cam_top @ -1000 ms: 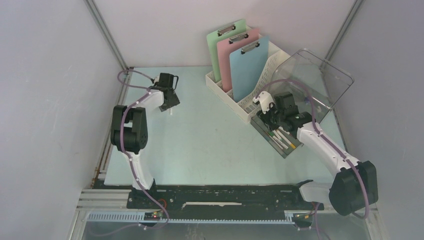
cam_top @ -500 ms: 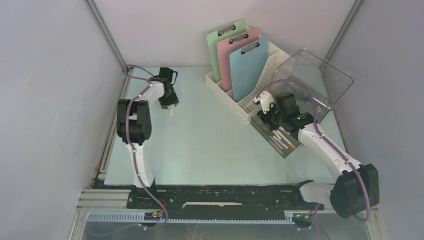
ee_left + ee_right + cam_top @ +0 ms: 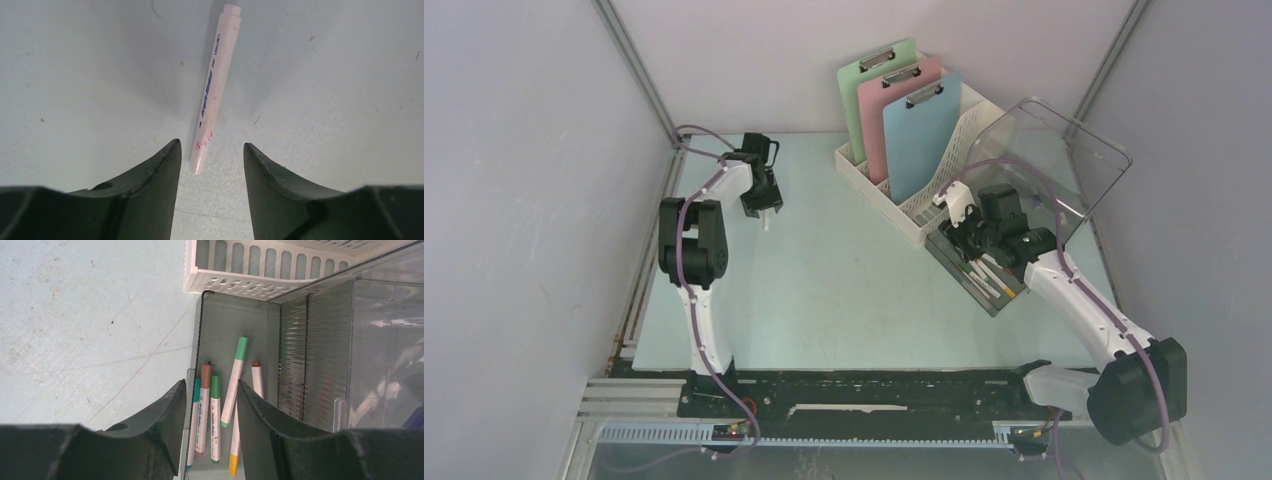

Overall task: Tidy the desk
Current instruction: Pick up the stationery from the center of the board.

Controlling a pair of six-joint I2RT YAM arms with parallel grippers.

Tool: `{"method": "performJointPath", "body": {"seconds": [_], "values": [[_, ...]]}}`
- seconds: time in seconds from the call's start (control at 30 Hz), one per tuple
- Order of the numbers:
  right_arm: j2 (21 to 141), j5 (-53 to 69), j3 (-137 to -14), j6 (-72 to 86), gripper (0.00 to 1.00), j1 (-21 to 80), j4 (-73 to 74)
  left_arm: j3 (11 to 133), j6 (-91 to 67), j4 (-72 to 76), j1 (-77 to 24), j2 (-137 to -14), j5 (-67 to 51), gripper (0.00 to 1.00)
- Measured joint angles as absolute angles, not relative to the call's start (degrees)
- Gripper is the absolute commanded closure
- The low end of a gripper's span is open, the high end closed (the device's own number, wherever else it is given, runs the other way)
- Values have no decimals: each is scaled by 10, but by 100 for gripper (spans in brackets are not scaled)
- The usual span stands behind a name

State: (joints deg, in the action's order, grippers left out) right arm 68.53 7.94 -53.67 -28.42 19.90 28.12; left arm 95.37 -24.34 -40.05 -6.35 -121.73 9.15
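Observation:
The desk [image 3: 844, 290] is a pale mint-blue top. A white-pink marker [image 3: 215, 75] lies on it at the far left [image 3: 767, 223]. My left gripper [image 3: 211, 145] hovers open over it, the marker's near end between the fingertips and closer to the left finger, untouched. In the top view that gripper [image 3: 764, 211] sits near the desk's far left corner. My right gripper [image 3: 210, 383] is open and empty above a dark grey tray [image 3: 235, 325] holding several markers [image 3: 215, 415]. The top view places it [image 3: 970, 250] at the right.
A white file rack [image 3: 904, 205] at the back holds a green [image 3: 864, 95], a pink [image 3: 896, 110] and a blue clipboard [image 3: 921, 140]. A clear plastic box [image 3: 1049, 165] stands tilted beside the tray [image 3: 984, 283]. Grey walls close in on both sides.
The left arm shifted and turned slightly, keeping its gripper over the marker. The right arm shifted slightly rightward over the tray.

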Motion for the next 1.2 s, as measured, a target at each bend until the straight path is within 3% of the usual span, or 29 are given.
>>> {"method": "performJointPath", "body": {"seconds": [0.37, 0.6, 0.77, 0.87, 1.2], "values": [[673, 87, -537, -284, 51, 199, 281, 1015, -219, -425, -60, -1257, 92, 48], [669, 89, -537, -284, 51, 199, 281, 1053, -203, -441, -49, -1287, 86, 67], [669, 91, -537, -284, 51, 199, 281, 1109, -190, -474, -43, -1324, 75, 70], [669, 91, -537, -284, 50, 199, 281, 1154, -183, -494, -42, -1353, 67, 80], [662, 91, -537, -284, 50, 199, 281, 1229, -164, -553, -42, -1396, 51, 89]]}}
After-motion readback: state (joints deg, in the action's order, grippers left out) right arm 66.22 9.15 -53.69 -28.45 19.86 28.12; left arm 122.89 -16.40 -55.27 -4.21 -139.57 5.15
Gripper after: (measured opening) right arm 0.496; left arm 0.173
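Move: The white marker, the stationery to be picked up, lies lengthwise on the table with its middle about 5 cm ahead of the left hand, 1 cm to its left and 2 cm below it. The table around it is bare. From the right hand, that marker lies roughly 20 cm farther ahead, some 60 cm to the left and about 14 cm lower. Bring the left gripper forward about 4 cm along the marker to its middle, then sink it roughly 2 cm as it goes, tipping the fingers a little nearer to straight down with a slight clockwise turn. Close the half-open fingers on the way and pinch the marker by its sides. ##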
